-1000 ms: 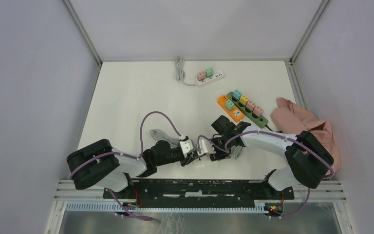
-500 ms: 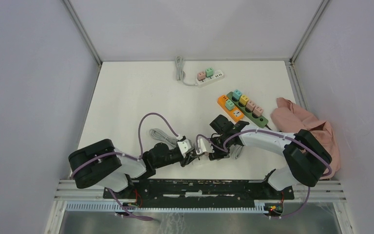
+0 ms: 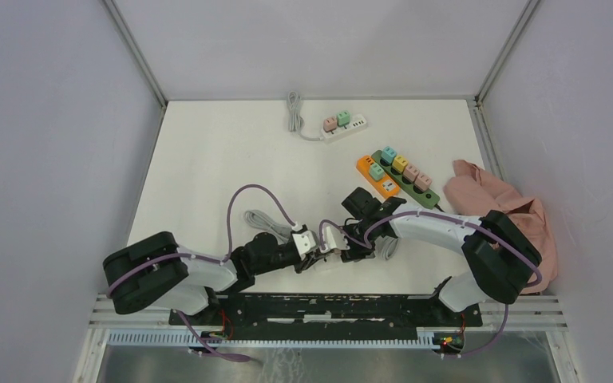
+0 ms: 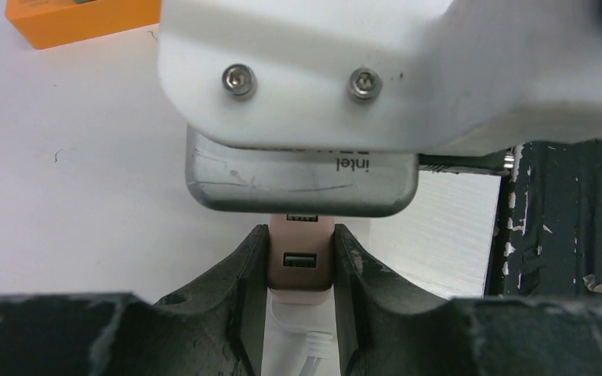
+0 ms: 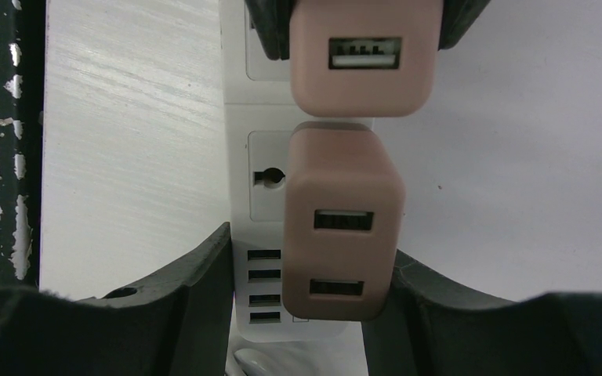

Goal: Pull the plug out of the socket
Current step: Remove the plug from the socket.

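The white socket strip [image 5: 262,290] lies near the table's front edge, between my two grippers. My left gripper [image 4: 300,243] is shut on a pink plug [image 4: 300,262], a black finger pressed on each side of it. That same plug [image 5: 364,55] shows at the top of the right wrist view, over the strip. I cannot tell whether its prongs still sit in the socket. My right gripper [image 5: 311,247] is shut across the strip's USB end, where a second pink plug [image 5: 343,235] is seated. In the top view both grippers meet at the strip [image 3: 329,249].
A white strip [image 3: 343,128] with pink and green plugs lies at the back. An orange strip [image 3: 377,175] and a green strip [image 3: 405,177] lie at right, beside a pink cloth [image 3: 503,215]. A grey cord coil [image 3: 262,221] lies behind my left arm.
My left arm's elbow has drifted slightly to the left. Both grips look unchanged.
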Robot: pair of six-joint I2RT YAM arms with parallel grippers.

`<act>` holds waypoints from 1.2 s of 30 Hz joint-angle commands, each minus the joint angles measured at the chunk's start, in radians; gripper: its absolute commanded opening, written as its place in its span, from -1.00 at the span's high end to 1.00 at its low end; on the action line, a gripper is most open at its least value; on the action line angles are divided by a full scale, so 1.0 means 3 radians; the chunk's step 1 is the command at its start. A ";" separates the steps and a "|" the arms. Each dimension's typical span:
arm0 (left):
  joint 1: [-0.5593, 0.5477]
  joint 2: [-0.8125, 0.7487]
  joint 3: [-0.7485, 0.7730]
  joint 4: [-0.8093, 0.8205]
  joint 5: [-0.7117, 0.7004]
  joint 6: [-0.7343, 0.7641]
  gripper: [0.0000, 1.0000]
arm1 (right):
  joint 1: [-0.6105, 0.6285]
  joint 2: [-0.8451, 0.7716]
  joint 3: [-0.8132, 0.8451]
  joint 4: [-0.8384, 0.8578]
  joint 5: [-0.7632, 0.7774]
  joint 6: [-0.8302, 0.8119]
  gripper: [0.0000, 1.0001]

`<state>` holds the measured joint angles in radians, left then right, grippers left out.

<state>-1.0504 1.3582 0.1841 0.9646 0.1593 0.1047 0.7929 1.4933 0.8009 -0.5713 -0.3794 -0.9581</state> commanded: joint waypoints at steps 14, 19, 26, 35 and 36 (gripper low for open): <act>-0.0012 0.0088 -0.0014 0.0600 -0.0031 -0.0422 0.06 | -0.0014 0.0021 0.0140 -0.0054 0.0089 -0.0022 1.00; -0.0015 -0.0109 -0.0076 0.0374 -0.0149 -0.0393 -0.17 | -0.0015 0.0019 0.0153 -0.0089 0.0061 -0.0044 1.00; -0.0011 -0.0544 -0.0287 0.0209 -0.0258 -0.0415 -0.73 | -0.0015 0.0045 0.0165 -0.0117 0.0039 -0.0058 1.00; -0.0006 -0.0435 -0.0188 0.0083 -0.0154 -0.0379 -0.71 | -0.0013 0.0063 0.0182 -0.0153 0.0017 -0.0064 1.00; -0.0010 -0.0361 -0.0147 0.0085 -0.0166 -0.0366 -0.67 | -0.0015 0.0060 0.0182 -0.0151 0.0017 -0.0064 1.00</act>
<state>-1.0508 1.1965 0.0971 0.9730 0.1097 0.0036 0.7910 1.5055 0.8192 -0.6113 -0.3752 -0.9699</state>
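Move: The left plug already sits between the left fingers, its middle roughly 1 cm to the right of that hand and 1 cm below it. The right plug stands about 4 cm farther right, level with it, and the white socket strip's middle is some 5 cm right and 3 cm below the hand. From the right hand, which grips the strip's right end, the left plug is about 7 cm left, 1 cm ahead and 3 cm up; the right plug is only 3 cm left, 1 cm ahead and as high. The pinch on the left plug ends: after barely shifting at first, the left fingers spread wide and the hand rises about 2.5 cm off the plug while drawing some 2 cm left, the wrist rolling slightly, then settles a little lower. The right hand stays put, keeping its grip on the sides of the strip's right end. ##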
